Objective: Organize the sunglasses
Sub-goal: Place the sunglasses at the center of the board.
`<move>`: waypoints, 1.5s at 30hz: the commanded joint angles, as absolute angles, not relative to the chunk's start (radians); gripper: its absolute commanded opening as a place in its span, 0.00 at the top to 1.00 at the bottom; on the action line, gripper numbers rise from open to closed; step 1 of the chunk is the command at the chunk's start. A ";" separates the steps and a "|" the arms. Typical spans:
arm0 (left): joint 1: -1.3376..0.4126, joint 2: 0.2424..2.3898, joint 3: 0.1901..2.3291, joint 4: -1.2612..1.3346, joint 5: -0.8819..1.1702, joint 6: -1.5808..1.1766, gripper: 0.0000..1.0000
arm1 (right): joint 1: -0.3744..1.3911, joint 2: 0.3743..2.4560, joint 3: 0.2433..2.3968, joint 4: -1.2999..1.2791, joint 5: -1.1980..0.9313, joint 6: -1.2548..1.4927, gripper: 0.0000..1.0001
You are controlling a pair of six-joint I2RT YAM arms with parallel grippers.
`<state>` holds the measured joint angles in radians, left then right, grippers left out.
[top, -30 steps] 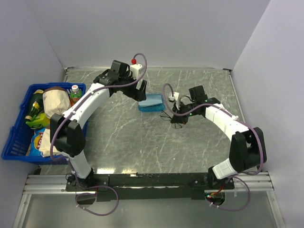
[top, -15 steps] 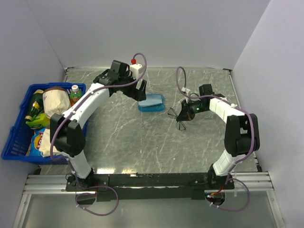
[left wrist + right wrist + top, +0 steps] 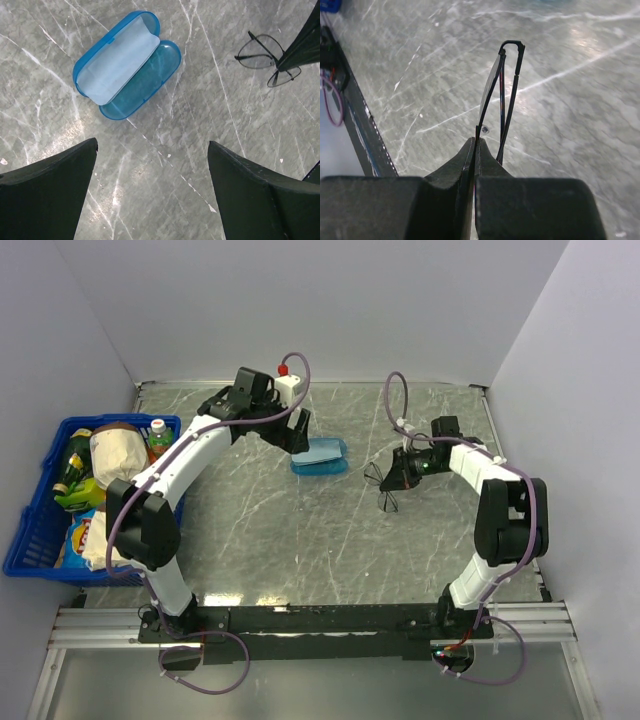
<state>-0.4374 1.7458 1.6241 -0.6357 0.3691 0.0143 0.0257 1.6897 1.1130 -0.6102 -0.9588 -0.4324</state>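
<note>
The sunglasses are a thin black wire pair, held up off the table by my right gripper, which is shut on their frame. In the right wrist view the frame sticks out edge-on from between the closed fingertips. The left wrist view shows the sunglasses at the upper right, beside the right gripper's dark tip. The blue case lies open on the table, a pale cloth lining one half. My left gripper hovers just left of the case, open and holding nothing.
A blue basket at the left edge holds bottles, a bag and snack packets. White walls close in the grey marble table on the left, back and right. The arms' mounting rail runs along the near edge.
My right gripper has carried the sunglasses to the right and slightly away from the case, its elbow shifting forward and slightly left. The left arm has stayed put.
</note>
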 commanded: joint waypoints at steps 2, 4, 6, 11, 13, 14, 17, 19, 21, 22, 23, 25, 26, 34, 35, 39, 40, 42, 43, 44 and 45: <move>-0.445 1.750 1.632 -0.617 0.390 0.008 0.04 | 0.005 1.720 1.169 -0.589 -0.924 -0.353 0.98; -0.448 1.758 1.632 -0.617 0.388 0.006 0.03 | 0.006 1.729 1.187 -0.606 -0.907 -0.339 0.98; -0.451 1.764 1.634 -0.617 0.390 0.006 0.03 | -0.020 1.744 1.198 -0.620 -0.879 -0.322 0.98; -0.457 1.770 1.637 -0.620 0.387 0.008 0.03 | -0.034 1.762 1.216 -0.618 -0.804 -0.262 0.98; -0.459 1.772 1.637 -0.620 0.385 0.008 0.04 | -0.038 1.775 1.232 -0.638 -0.788 -0.249 0.98; -0.460 1.770 1.634 -0.620 0.385 0.009 0.03 | -0.041 1.792 1.238 -0.646 -0.778 -0.247 0.97; -0.463 1.772 1.631 -0.618 0.382 0.009 0.04 | -0.043 1.818 1.259 -0.676 -0.764 -0.238 0.95; -0.463 1.773 1.634 -0.618 0.379 0.009 0.04 | -0.044 1.824 1.266 -0.680 -0.753 -0.238 0.94; -0.466 1.776 1.635 -0.620 0.380 0.009 0.03 | -0.046 1.825 1.267 -0.683 -0.739 -0.239 0.93; -0.465 1.778 1.635 -0.621 0.382 0.011 0.03 | -0.046 1.832 1.270 -0.692 -0.739 -0.242 0.93; -0.468 1.779 1.638 -0.623 0.382 0.011 0.04 | -0.046 1.836 1.272 -0.698 -0.739 -0.247 0.92; -0.469 1.786 1.643 -0.626 0.379 0.014 0.03 | -0.049 1.857 1.284 -0.712 -0.729 -0.258 0.91; -0.472 1.787 1.646 -0.627 0.379 0.014 0.03 | -0.049 1.864 1.285 -0.716 -0.727 -0.258 0.91; -0.480 1.795 1.646 -0.629 0.377 0.017 0.03 | -0.055 1.876 1.285 -0.716 -0.724 -0.258 0.80; -0.479 1.795 1.647 -0.630 0.379 0.017 0.03 | -0.055 1.876 1.285 -0.716 -0.715 -0.256 0.80; -0.482 1.799 1.658 -0.635 0.379 0.018 0.03 | -0.055 1.878 1.287 -0.722 -0.704 -0.261 0.74; -0.483 1.799 1.657 -0.635 0.379 0.018 0.03 | -0.055 1.873 1.290 -0.724 -0.704 -0.262 0.73; -0.485 1.801 1.654 -0.634 0.377 0.018 0.04 | -0.057 1.853 1.289 -0.723 -0.700 -0.264 0.72; -0.485 1.801 1.651 -0.634 0.377 0.018 0.04 | -0.057 1.845 1.290 -0.716 -0.690 -0.262 0.72; -0.485 1.802 1.649 -0.632 0.377 0.018 0.03 | -0.057 1.836 1.284 -0.713 -0.680 -0.264 0.72; -0.485 1.802 1.651 -0.632 0.376 0.017 0.03 | -0.058 1.824 1.282 -0.707 -0.639 -0.264 0.72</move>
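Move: The sunglasses are already pinched in the right fingertips, reaching some 2 cm left of the hand point and 2 cm below it. The bare table spot they go to is about 8 cm below, 2 cm to the right and 1 cm back. The open blue case with the cloth in it lies roughly 16 cm left and 7 cm farther out. From the left hand that spot is some 20 cm right, 13 cm back and 18 cm below. The sunglasses are lowered to the bare marble by the right hand, which swings right about 5 cm and a little forward, then sinks, 5 cm down in all, as the wrist turns clockwise and the fingers tip more steeply down, some 25 degrees altogether. Low down, its fingers part by about a quarter and let go. The empty left hand, still wide open, eases 3 cm down and right towards the case. ##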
